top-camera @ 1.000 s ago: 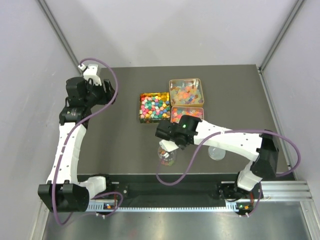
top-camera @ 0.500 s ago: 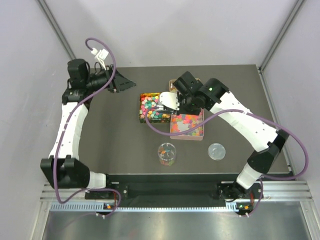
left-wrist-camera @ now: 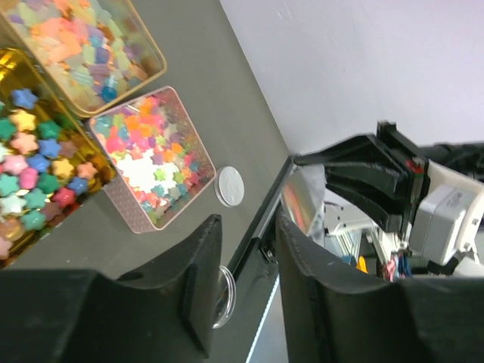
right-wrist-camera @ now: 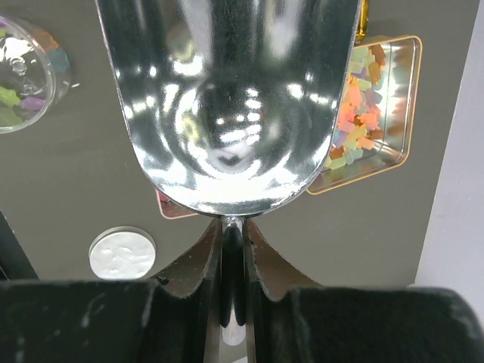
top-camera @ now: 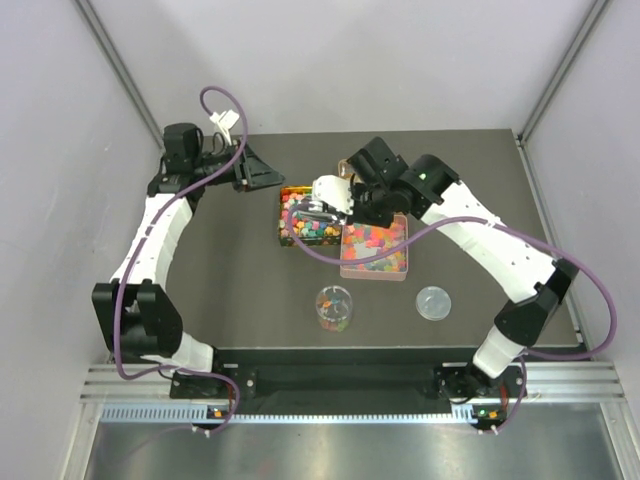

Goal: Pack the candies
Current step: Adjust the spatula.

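The candies fill a gold tin [top-camera: 287,236], a pink tin [top-camera: 375,270] and a third tin [right-wrist-camera: 401,91] at the back, half hidden under my right arm in the top view. Several more lie in a clear cup [top-camera: 334,307] near the front. My right gripper [right-wrist-camera: 232,240] is shut on the handle of a shiny metal scoop [right-wrist-camera: 227,98]. The scoop [top-camera: 322,196] hovers over the gold tin, and no candy shows in its bowl. My left gripper [left-wrist-camera: 246,261] hangs open and empty at the back left [top-camera: 262,175], away from the tins.
A round clear lid [top-camera: 434,301] lies right of the cup. The table's front edge and black rail [top-camera: 330,355] run just in front of the cup. Grey walls close in the table at the back and on both sides.
My right arm carried the scoop from over the cup back to the tins, then left over the gold tin. My left arm swung right along the back edge, its jaws narrowing.
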{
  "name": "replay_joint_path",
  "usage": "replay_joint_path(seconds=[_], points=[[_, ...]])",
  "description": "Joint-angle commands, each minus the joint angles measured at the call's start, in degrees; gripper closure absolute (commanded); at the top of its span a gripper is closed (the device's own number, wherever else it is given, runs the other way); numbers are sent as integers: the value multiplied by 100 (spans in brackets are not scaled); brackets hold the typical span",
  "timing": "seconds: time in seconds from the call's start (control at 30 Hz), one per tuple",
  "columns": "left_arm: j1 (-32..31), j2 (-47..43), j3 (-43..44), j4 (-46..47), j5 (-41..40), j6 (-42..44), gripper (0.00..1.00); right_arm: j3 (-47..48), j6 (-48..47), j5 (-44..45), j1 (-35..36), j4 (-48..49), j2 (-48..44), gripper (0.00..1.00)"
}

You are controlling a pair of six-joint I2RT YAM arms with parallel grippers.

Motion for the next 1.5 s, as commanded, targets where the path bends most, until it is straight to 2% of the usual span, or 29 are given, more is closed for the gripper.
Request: replay_joint_path(seconds=[0.0, 0.33, 0.53, 0.63, 0.67, 0.73, 0.77, 0.87, 0.93, 0.97, 1.03, 1.07, 1.13, 1.17, 1.2, 1.23, 1.27, 1.3, 1.33, 1.37, 1.43, 1.47], points=[[-287, -66, -14, 124, 342, 102, 62, 376, 134, -202, -195, 445, 167, 100], [-577, -22, -85, -43, 413, 181, 59, 737, 170, -193, -336, 594, 747, 100], [-683, 101, -102, -87, 369, 252, 64, 825, 214, -193, -398, 638, 739, 100], [-753, 268, -59, -87, 343, 287, 74, 860, 222, -193, -398, 656, 625, 100], [-779, 312, -41, -79, 334, 287, 82, 895, 240, -185, -398, 691, 590, 100], [-806, 452, 29, -87, 342, 331, 89, 939, 258, -193, -398, 691, 485, 100], [-815, 497, 56, -87, 351, 357, 100, 1009, 275, -385, -398, 700, 449, 100], [-832, 672, 153, 17, 474, 235, 100, 1071, 319, -509, -398, 770, 256, 100], [-832, 821, 109, 525, 850, -54, 100, 1098, 328, -580, -398, 814, 116, 100], [-832, 866, 56, 841, 1044, -560, 100, 1132, 345, -632, -398, 831, 71, 100], [-832, 1006, -242, 2481, 1578, -1396, 100, 1150, 346, -738, -398, 867, -69, 100], [-832, 1068, -365, 3158, 1738, -2514, 100, 1159, 363, -834, -398, 884, -113, 100], [-832, 1260, -576, 5148, 2168, -3584, 100, 1185, 398, -966, -398, 911, -253, 100], [-832, 1314, -551, 5542, 2275, -4215, 100, 1186, 407, -1080, -398, 928, -298, 100], [-832, 1341, -368, 5555, 2407, -4222, 100, 1194, 442, -1125, -398, 954, -333, 100], [-832, 1384, -218, 4955, 2512, -4091, 100, 1194, 460, -1160, -398, 972, -403, 100], [-841, 1393, -34, 4209, 2783, -3211, 100, 1186, 460, -1265, -398, 972, -430, 100], [-841, 1428, 603, 3192, 2951, -2384, 100, 1186, 460, -1327, -407, 964, -456, 100], [-832, 1611, 1001, 1781, 3136, -1428, 100, 1142, 460, -1371, -407, 955, -517, 100], [-815, 1665, 1266, 819, 3172, -861, 100, 1098, 460, -1458, -416, 972, -561, 100], [-806, 1614, 1216, 1265, 3173, -1250, 100, 984, 460, -1538, -416, 998, -658, 98], [-806, 1613, 1225, 1266, 3173, -1312, 100, 949, 529, -1590, -424, 1016, -685, 92]])
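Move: The tip of the spatula held in the right hand lies about 6 cm to the left hand's right, 5 cm back and 3 cm below it; from the right hand it is some 13 cm left, 2 cm ahead and 5 cm up. The star candy box is around 6 cm right, 3 cm ahead and 27 cm below the left hand; the pink box is about 21 cm right, 5 cm back and equally low. Left reaches 6 cm right, closing on the spatula's tip; right carries it 4 cm forward, then back, rising 9. ##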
